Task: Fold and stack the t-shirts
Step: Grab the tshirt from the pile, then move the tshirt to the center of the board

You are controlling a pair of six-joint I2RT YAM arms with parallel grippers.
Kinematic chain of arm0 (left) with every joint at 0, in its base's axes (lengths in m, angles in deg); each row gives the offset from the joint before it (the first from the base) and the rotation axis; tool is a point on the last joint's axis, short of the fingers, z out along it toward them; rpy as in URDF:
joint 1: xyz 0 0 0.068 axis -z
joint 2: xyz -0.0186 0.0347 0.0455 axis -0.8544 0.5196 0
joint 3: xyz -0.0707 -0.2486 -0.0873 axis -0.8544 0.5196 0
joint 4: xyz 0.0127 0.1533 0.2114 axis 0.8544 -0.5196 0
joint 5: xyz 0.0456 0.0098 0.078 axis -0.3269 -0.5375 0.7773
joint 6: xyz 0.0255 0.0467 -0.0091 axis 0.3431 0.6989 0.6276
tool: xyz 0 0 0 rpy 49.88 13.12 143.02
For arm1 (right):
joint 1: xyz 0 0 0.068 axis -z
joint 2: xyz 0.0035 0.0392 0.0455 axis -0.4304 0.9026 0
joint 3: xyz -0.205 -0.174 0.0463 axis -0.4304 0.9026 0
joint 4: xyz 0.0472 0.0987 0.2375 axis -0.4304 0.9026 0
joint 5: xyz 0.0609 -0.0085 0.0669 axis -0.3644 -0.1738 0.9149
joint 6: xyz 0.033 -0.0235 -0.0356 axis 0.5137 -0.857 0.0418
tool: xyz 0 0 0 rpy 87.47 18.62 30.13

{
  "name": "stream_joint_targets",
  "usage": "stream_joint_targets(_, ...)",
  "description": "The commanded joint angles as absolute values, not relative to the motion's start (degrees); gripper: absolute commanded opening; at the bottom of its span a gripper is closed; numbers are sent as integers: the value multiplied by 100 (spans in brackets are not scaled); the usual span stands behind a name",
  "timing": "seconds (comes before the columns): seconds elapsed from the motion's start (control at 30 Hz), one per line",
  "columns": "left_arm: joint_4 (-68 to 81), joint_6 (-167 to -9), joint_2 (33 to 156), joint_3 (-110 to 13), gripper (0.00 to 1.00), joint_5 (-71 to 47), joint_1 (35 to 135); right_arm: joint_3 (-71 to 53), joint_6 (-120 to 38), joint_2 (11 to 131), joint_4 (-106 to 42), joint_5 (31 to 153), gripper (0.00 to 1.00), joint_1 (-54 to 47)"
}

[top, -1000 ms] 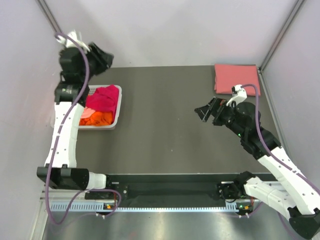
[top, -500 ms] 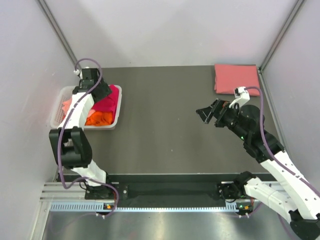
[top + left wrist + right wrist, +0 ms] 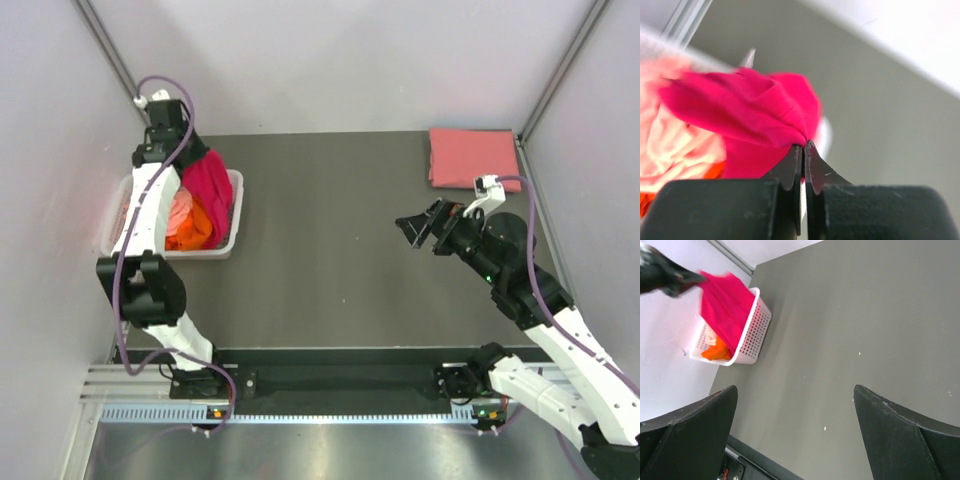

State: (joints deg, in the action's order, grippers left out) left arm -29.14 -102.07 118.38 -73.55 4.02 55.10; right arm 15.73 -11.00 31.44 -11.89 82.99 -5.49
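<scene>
A magenta-red t-shirt hangs half lifted out of the white basket at the table's left. My left gripper is shut on a bunch of this cloth and holds it up above the basket's far end. Under it in the basket lie an orange t-shirt and a pale coral one. A salmon pink t-shirt lies folded flat at the far right corner. My right gripper hovers open over the right middle of the table, nothing between its fingers.
The basket stands against the left wall of the enclosure. Pale walls close in the table on the left, back and right. The dark tabletop spreads between the basket and the folded shirt.
My left gripper dropped into the basket, shut on the magenta-red t-shirt and has pulled it up and toward the far end. The right arm has barely shifted.
</scene>
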Motion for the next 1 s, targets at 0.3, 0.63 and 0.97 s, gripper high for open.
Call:
stream_joint_targets(0.3, 139, -11759, 10211, -8739, 0, -3055, 5518, 1319, -996, 3332, -1434, 8247, 100, -606)
stream_joint_targets(0.63, 1117, -12579, 8999, -4923, 0, -4033, 6824, 1643, -1014, 3489, -1347, 7887, 100, -606)
stream_joint_targets(0.97, -1524, -11445, 7373, -3052, 0, -1793, 7548, 2311, -821, 5044, -2276, 8281, 96, -615)
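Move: The left hand already holds the red shirt, its lower part still hanging into the basket; the bare table where it goes is about 30 cm to this hand's right, 9 cm back and 24 cm below. The basket's middle lies some 8 cm left, 5 cm back and 18 cm down, with the peach shirt 7 cm left, 5 cm back and the orange shirt 5 cm left, 7 cm back, both roughly 15 cm below. From the right hand that table spot is about 16 cm ahead, 23 cm left and 30 cm down. Keeping the red shirt pinched in shut fingers, the left hand sweeps up about 35 cm out of the basket while drawing back and right, fingers tipping up, then swings on right and down over the open table to near its starting height, some 23 cm right and 19 cm back in all, fingers tipping down again and the wrist turned clockwise about 40 degrees and rolled left side down. Late on, the right hand, still wide open, sinks some 11 cm and eases a little forward towards the shirt, tipping down. ##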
